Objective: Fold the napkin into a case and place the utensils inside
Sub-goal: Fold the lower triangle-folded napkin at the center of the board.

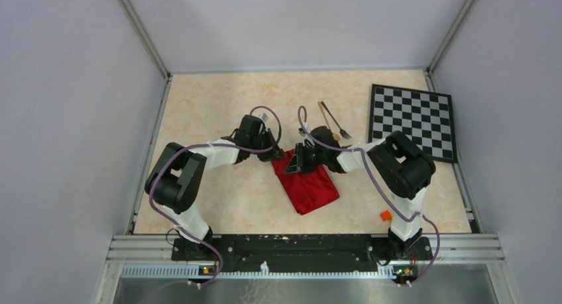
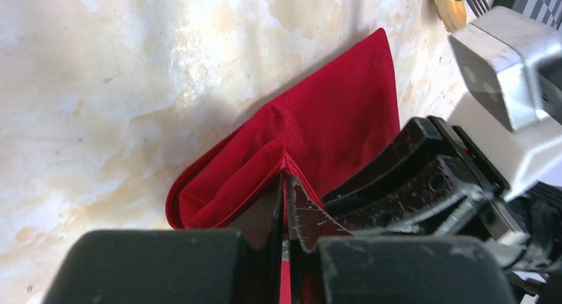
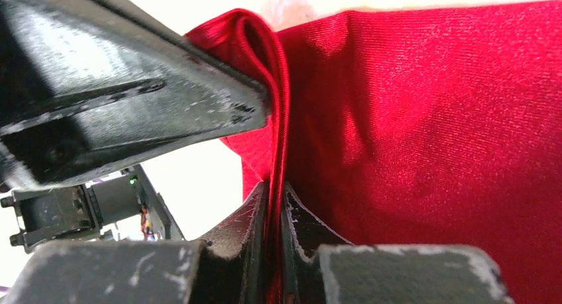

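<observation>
The deep-red napkin (image 1: pixel 308 185) lies folded in the middle of the table, its far end lifted between the two arms. My left gripper (image 1: pixel 277 152) is shut on a pinched edge of the napkin (image 2: pixel 318 128), the cloth rising from between its fingertips (image 2: pixel 285 185). My right gripper (image 1: pixel 295 163) is shut on a folded layer of the napkin (image 3: pixel 424 118), red fabric squeezed between its jaws (image 3: pixel 274 198). The gold spoon (image 1: pixel 326 118) and dark fork (image 1: pixel 338 124) lie side by side beyond the grippers, toward the far right. The spoon's bowl (image 2: pixel 450 2) shows at the left wrist view's top edge.
A black-and-white checkered board (image 1: pixel 412 122) lies at the far right. A small orange block (image 1: pixel 385 216) sits near the right arm's base. The left gripper's black finger (image 3: pixel 132 105) crosses the right wrist view. Grey walls enclose the table.
</observation>
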### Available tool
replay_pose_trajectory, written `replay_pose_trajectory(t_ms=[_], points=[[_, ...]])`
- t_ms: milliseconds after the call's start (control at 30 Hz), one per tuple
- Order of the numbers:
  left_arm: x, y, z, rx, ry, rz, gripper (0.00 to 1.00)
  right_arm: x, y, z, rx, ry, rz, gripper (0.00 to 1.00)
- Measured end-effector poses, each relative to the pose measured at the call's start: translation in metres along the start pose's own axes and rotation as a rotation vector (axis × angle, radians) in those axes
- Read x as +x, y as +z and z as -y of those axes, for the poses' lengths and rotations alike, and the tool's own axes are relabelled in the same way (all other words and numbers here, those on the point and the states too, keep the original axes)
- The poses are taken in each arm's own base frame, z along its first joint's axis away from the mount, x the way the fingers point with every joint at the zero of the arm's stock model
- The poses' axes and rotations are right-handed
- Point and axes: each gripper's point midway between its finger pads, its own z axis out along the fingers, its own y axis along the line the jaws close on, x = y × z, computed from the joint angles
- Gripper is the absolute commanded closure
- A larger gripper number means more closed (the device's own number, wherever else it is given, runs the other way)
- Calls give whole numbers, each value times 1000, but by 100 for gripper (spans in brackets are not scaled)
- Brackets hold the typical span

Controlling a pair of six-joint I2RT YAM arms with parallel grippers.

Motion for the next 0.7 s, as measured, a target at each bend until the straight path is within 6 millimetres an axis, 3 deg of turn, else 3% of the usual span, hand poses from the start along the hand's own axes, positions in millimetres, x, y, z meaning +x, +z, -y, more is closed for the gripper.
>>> replay_pose_trajectory(t_ms=[300,500,700], points=[[7,23,-8,18,-5,-50,95,-5,-20,-1,77,-83,22,62],[6,30,-2,63,2,-66,95,-3,-33,-7,74,-125,31,58],[6,31,-1,70,3,-70,96,28,-45,6,75,-93,-19,57]])
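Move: My right fingertips are still around the napkin's raised flap edge. The stretch of that edge they go to next lies about 3 cm back and 4 cm to their right, 1 cm lower; the gold spoon's middle is some 15 cm ahead and 12 cm right, and the fork's some 16 cm ahead and 14 cm right. The far-left end of the fold lies about 1 cm ahead of my left hand, 2 cm to its right and 2 cm below. I let go of the flap edge with my right hand, opening the fingers to under half as they rise about 2.5 cm and drift right, then swing back towards me, right and a little down to straddle the edge nearer the base. Meanwhile my nearly shut left fingers sink some 2 cm and shift 2 cm right, pressing down on the fold's far-left end. ##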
